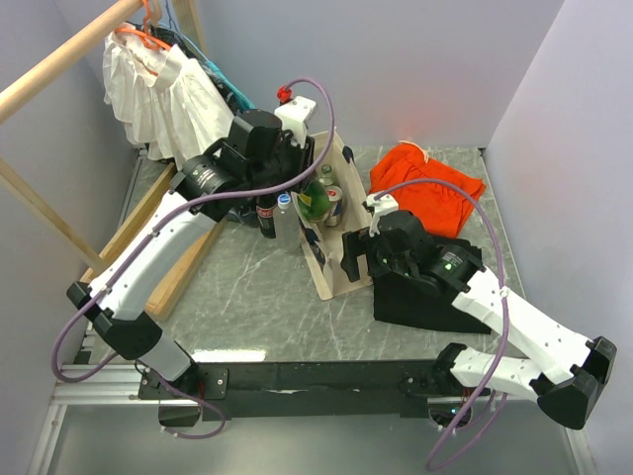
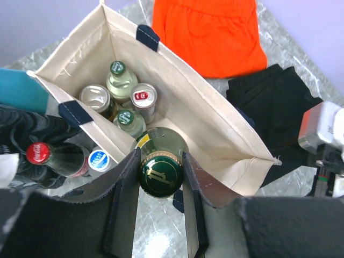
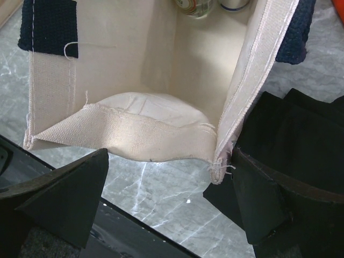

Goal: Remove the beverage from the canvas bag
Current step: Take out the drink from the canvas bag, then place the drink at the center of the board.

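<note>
The beige canvas bag (image 2: 215, 126) stands open on the table, its black strap handles sewn to its walls. Inside are two pale bottles with green caps (image 2: 117, 69) and two cans (image 2: 97, 95); a dark green bottle (image 2: 160, 173) hangs from my left gripper. My left gripper (image 2: 160, 180) is shut on the green bottle's cap from above, one finger on each side. In the top view this bottle (image 1: 315, 201) shows in the bag's mouth (image 1: 336, 272) under the left wrist. My right gripper (image 3: 166, 199) is open at the bag's near end (image 3: 123, 134), whose corner seam lies against the right finger (image 3: 260, 199).
A cola bottle with a red cap (image 2: 38, 153) and a blue-capped bottle (image 2: 99, 159) stand outside the bag's left wall. Orange cloth (image 1: 425, 183) lies to the right of the bag, black cloth (image 1: 425, 297) beside it under the right arm. A white garment (image 1: 158, 89) hangs at the back left.
</note>
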Tool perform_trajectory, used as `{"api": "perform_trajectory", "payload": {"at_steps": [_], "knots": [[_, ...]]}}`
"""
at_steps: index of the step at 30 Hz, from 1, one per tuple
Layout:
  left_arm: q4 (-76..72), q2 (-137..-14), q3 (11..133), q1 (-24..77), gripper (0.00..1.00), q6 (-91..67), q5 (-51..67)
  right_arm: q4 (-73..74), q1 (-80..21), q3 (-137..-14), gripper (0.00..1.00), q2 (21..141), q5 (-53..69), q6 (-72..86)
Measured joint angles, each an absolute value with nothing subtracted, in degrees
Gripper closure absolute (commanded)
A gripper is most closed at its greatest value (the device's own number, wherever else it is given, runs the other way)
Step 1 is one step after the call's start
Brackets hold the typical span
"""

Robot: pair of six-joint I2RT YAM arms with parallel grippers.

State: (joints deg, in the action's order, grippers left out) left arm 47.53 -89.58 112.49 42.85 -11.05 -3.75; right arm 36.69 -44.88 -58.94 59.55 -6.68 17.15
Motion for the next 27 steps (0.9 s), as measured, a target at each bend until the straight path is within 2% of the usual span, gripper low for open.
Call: {"api": "perform_trajectory", "payload": {"at_steps": [14,27], "knots": [[46.3,-85.8,111.7,42.9,0.99,-9.6,-7.3,37.1,-45.3,-59.8,0.00,60.4,-7.0,18.0],[44.9,-79.8,103.5,42.6,0.99,-9.7,-15.5,37.3,-45.9,-60.5,0.00,61.3,-7.4,18.2]]}}
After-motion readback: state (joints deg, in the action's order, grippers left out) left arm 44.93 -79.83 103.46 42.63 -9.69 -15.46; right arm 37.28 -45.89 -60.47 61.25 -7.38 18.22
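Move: The left hand holds the green bottle by its neck, high over the canvas bag; the bare table beside the unloaded bottles lies about 10 cm to its left, level with it and some 38 cm below. The clear bottle stands about 6 cm left and 2 ahead, the cola bottle about 11 left and 4 ahead, the bag's middle some 4 right and 4 ahead. From the right hand that table spot is about 19 cm left, 10 ahead and 21 below. Still pinching the green bottle, the left hand rises slightly, then swings about 5 cm left past the bag's rim. ##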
